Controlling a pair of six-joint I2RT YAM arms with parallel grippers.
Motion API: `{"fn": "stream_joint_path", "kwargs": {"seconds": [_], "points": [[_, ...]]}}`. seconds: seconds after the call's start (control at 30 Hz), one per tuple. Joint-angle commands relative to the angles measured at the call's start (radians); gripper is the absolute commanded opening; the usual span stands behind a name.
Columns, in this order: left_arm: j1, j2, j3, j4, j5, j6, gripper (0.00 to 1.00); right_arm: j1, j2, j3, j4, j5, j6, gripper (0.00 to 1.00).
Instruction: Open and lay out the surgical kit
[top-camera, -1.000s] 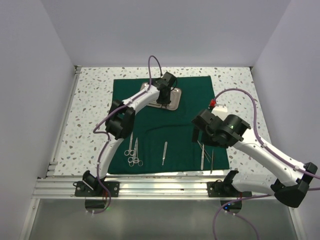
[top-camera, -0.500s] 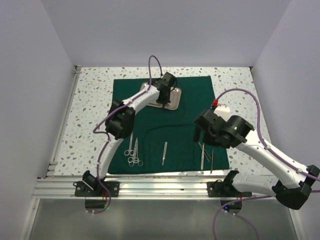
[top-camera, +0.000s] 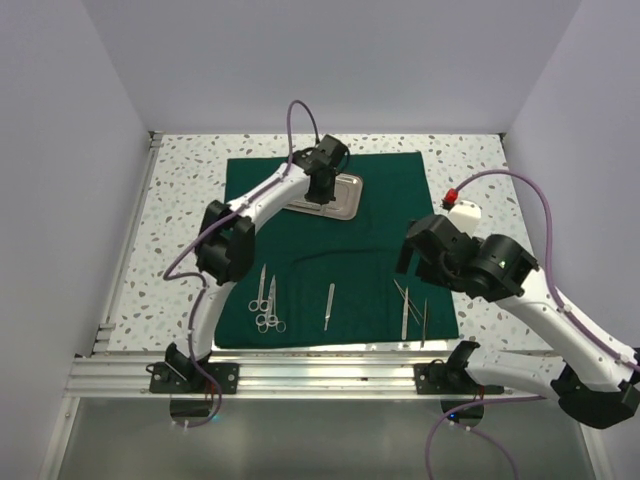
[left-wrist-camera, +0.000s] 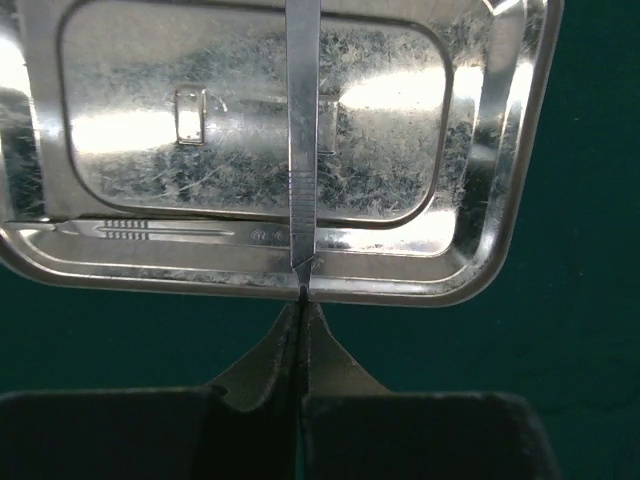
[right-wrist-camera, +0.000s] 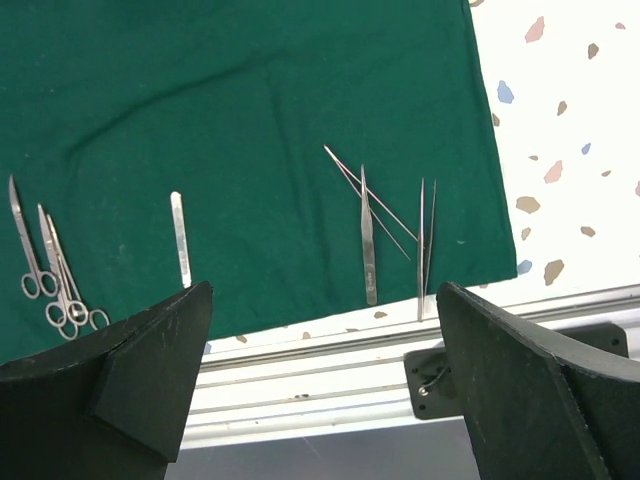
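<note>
The dark green cloth (top-camera: 380, 210) lies spread flat on the speckled table. At its far middle sits the shiny steel tray (top-camera: 347, 192), seen close up from the left wrist (left-wrist-camera: 500, 180). My left gripper (left-wrist-camera: 300, 298) is shut on the end of a slim flat silver instrument (left-wrist-camera: 303, 140), which reaches out over the tray. Another flat instrument (left-wrist-camera: 150, 229) lies along the tray's near rim. On the cloth's near part lie three scissors (top-camera: 266, 300), a flat handle (top-camera: 329, 305) and tweezers (top-camera: 410, 305). My right gripper (right-wrist-camera: 322, 290) hangs open and holds nothing, above the cloth's near right edge.
An aluminium rail (top-camera: 330, 365) runs along the table's near edge, in front of the arm bases. A small white object with a red tip (top-camera: 462, 208) is mounted on my right arm. Pale walls enclose the left, back and right sides.
My left gripper has shut on the slim instrument over the tray, and its wrist has shifted a little toward the back. The right arm has drawn rightward, away from the cloth's middle.
</note>
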Motion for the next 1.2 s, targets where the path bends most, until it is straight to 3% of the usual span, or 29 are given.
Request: {"fn": "stream_joint_path", "kwargs": {"seconds": [0.0, 0.17, 0.37, 0.57, 0.73, 0.93, 0.97, 1.07, 1.17], "points": [[-0.018, -0.193, -0.030, -0.028, -0.046, -0.021, 0.00, -0.003, -0.025, 0.026, -0.052, 0.030, -0.022, 0.98], [-0.112, -0.356, -0.213, -0.046, -0.094, -0.115, 0.00, -0.003, -0.060, 0.040, -0.043, -0.014, -0.083, 0.98], [-0.302, -0.546, -0.515, -0.040, -0.158, -0.395, 0.00, -0.003, -0.107, 0.077, -0.083, -0.072, -0.149, 0.98], [-0.497, -0.612, -0.726, -0.060, -0.208, -0.670, 0.00, -0.003, -0.190, 0.064, -0.130, -0.111, -0.200, 0.99], [-0.615, -0.553, -0.755, -0.082, -0.209, -0.795, 0.00, -0.003, -0.242, 0.047, -0.170, -0.131, -0.213, 0.98], [-0.661, -0.484, -0.734, -0.100, -0.145, -0.856, 0.01, -0.003, -0.233, 0.069, -0.202, -0.120, -0.223, 0.98], [-0.664, -0.482, -0.735, -0.100, -0.134, -0.856, 0.19, -0.003, -0.227, 0.080, -0.202, -0.115, -0.221, 0.98], [-0.664, -0.490, -0.729, -0.129, -0.137, -0.841, 0.50, -0.003, -0.196, 0.095, -0.199, -0.099, -0.209, 0.98], [-0.640, -0.514, -0.702, -0.166, -0.158, -0.783, 0.60, -0.003, -0.154, 0.109, -0.175, -0.083, -0.187, 0.98]]}}
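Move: The scalpel handle I hold is bound for the bare cloth about 27 cm behind my left hand, 4 cm to its right and 5 cm below. The laid-out handle lies some 28 cm back and 2 cm right; the scissors lie about 25 cm back and 11 cm left, the tweezers 29 cm back and 18 cm right. The tray's middle is 7 cm ahead and 1 cm left. From my right hand that bare spot is about level, 16 cm left and 24 cm below. I swing the scalpel handle out of the tray area and back towards my base with my left hand, about 33 cm and slightly right, arcing up some 10 cm and sinking again to the cloth's near edge as the fingers tip about 10 degrees steeper. There I open them and let the handle go just right of its twin. My empty right hand, still wide open, rises about 5 cm and draws back. ##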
